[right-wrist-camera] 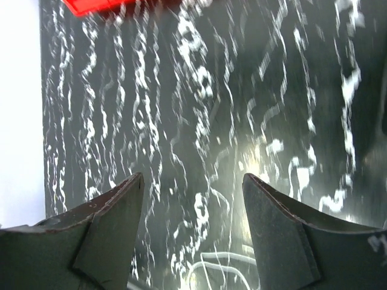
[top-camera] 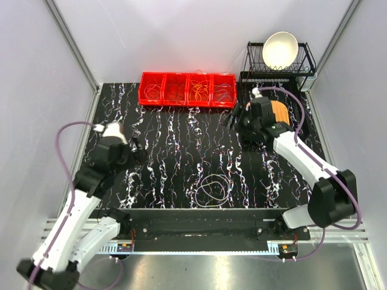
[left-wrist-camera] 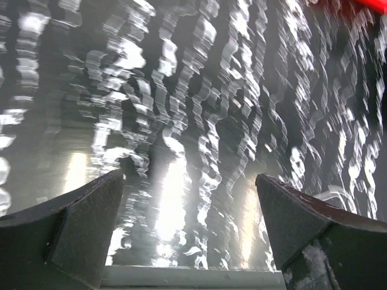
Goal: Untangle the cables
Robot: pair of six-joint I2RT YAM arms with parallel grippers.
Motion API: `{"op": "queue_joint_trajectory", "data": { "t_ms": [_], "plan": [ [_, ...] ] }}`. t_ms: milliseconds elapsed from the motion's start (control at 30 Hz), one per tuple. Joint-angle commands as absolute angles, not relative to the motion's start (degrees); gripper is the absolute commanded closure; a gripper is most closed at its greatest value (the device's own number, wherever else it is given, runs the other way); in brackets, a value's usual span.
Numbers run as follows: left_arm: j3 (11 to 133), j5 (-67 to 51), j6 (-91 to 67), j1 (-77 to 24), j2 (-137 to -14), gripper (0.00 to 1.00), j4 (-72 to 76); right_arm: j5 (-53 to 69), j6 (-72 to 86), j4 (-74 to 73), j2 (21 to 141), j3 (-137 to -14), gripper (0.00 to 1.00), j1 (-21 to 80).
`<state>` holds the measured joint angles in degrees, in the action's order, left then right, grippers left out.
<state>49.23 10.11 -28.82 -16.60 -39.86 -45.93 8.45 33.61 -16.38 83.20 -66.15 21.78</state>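
Note:
A loop of thin whitish cables (top-camera: 213, 188) lies on the black marbled mat (top-camera: 181, 139), near its front edge. More cables, orange and yellow among them, lie in the compartments of the red bin (top-camera: 187, 89) at the back. My left gripper (top-camera: 138, 150) is open and empty over the mat's left side; in its wrist view the gripper (left-wrist-camera: 188, 176) shows only mat between the fingers. My right gripper (top-camera: 236, 116) is open and empty over the mat's back right; its wrist view (right-wrist-camera: 193, 176) shows the whitish cables (right-wrist-camera: 230, 266) low between the fingers, apart from them.
A black dish rack (top-camera: 305, 60) holding a white bowl (top-camera: 279, 49) stands at the back right. An orange object (top-camera: 279, 110) lies on the black tray under the right arm. The red bin's edge shows in both wrist views (left-wrist-camera: 357, 5) (right-wrist-camera: 103, 5).

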Motion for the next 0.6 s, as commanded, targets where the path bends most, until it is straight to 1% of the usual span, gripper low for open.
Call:
{"op": "queue_joint_trajectory", "data": {
  "t_ms": [0, 67, 133, 167, 267, 367, 567],
  "plan": [
    [47.5, 12.9, -34.3, -28.9, -45.2, 0.06, -38.5, 8.2, 37.7, -17.4, 78.3, -58.8, 0.29, 22.2],
    [47.5, 14.8, -35.3, -35.4, -49.5, 0.07, -36.3, 10.0, 38.6, -18.8, 77.2, -56.2, 0.29, 22.4],
    [47.6, 16.4, -36.6, -38.9, -54.4, 0.08, -33.4, 11.9, 39.0, -19.8, 76.5, -54.6, 0.29, 22.5],
    [47.6, 17.0, -37.0, -42.0, -55.9, 0.08, -32.4, 12.0, 39.1, -19.9, 75.9, -52.9, 0.29, 22.5],
    [47.8, 18.5, -36.7, -47.1, -61.8, 0.09, -27.2, 11.8, 39.1, -19.9, 75.2, -50.4, 0.30, 22.7],
    [49.0, 17.9, -33.2, -51.1, -68.0, 0.09, -21.6, 11.6, 38.8, -20.0, 75.0, -49.4, 0.29, 22.6],
    [54.2, 16.0, -27.1, -56.1, -81.2, 0.12, -16.4, 10.6, 37.9, -20.7, 73.8, -49.7, 0.29, 22.6]
  ]
}}
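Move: Nearly level with the left hand, the white cable lies about 28 cm to its right, some 5 cm back and 20 cm below. From the right hand the same cable is roughly 20 cm back, 9 cm to the left and 19 cm below. The red bins stand about 23 cm ahead and 19 cm left of the right hand. The orange mat is some 12 cm ahead of it and 14 cm to its right, both well below. Sweeping right across the bare table, the left hand covers about 20 cm towards the white cable while sinking some 10 cm, turning about 30 degrees clockwise with its fingers wide open. The right hand draws down and back from the bins' side towards the same cable, about 9 cm each way, tips its fingers further down and eases to a stop, still open. ##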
